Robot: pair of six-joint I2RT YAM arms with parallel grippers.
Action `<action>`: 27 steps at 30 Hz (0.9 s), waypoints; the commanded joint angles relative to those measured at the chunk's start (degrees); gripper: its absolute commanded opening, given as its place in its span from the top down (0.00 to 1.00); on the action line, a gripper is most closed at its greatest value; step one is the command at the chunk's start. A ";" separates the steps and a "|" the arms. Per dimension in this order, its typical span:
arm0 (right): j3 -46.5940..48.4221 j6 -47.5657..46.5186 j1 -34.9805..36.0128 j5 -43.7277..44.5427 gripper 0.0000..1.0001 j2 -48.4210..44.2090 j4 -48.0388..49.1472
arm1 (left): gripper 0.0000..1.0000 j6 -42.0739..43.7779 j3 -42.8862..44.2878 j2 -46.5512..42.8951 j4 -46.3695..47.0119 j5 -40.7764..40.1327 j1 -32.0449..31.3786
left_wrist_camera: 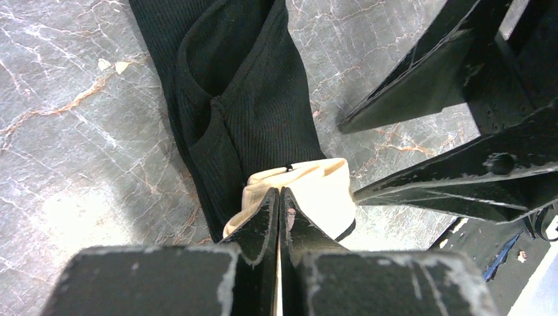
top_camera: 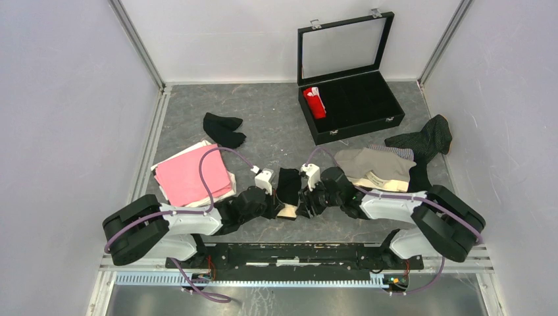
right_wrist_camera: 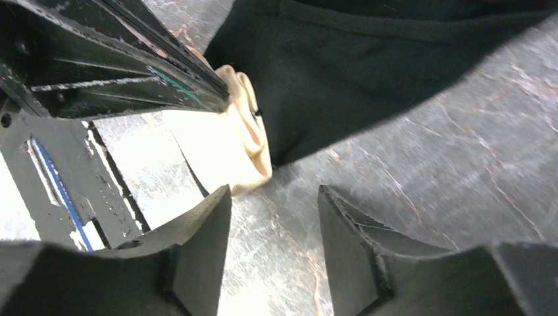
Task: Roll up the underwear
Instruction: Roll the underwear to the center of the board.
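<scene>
A black underwear (top_camera: pixel 288 179) with a cream waistband (left_wrist_camera: pixel 316 191) lies stretched out on the table between my two arms. My left gripper (left_wrist_camera: pixel 279 192) is shut, its tips pinching a fold of that cream waistband at the near end (top_camera: pixel 283 209). My right gripper (right_wrist_camera: pixel 275 189) is open just to the right of the waistband (right_wrist_camera: pixel 243 131), with only bare table between its fingers; its fingers (left_wrist_camera: pixel 421 99) also show in the left wrist view. A red rolled underwear (top_camera: pixel 314 102) lies in the black case (top_camera: pixel 368 122).
Another black garment (top_camera: pixel 222 130) lies at the back left. A pink one (top_camera: pixel 193 176) rests on a stack at the left. Beige (top_camera: pixel 375 168) and dark pinstriped (top_camera: pixel 424 140) garments lie at the right. The case's glass lid (top_camera: pixel 342 46) stands upright at the back.
</scene>
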 commanded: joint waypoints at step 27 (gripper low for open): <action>-8.93 -39.79 16.11 24.66 0.16 -26.11 11.22 | 0.98 -5.90 -1.85 9.40 -3.92 1.65 2.80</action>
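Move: The underwear's cream waistband lies under the left hand's shut fingertips, its middle about 2 cm to their right, 1 cm back and 1 cm lower. From the right hand that middle is some 4 cm to the left, 1 cm back and 1 cm below. The black body's middle lies about 6 cm ahead and 4 cm left of the right hand. The grey underwear sits roughly 12 cm ahead and 20 cm right of the right hand. Up and away from the waistband's right end goes the right hand, some 9 cm in all; one finger comes free of the cloth as the gripper spreads wide. It also drifts forward and right about 3 cm, then partly turns back, its fingers swinging flatter and more forward by about 40 degrees. The left hand, still shut, keeps on the waistband and eases slightly forward and down. ##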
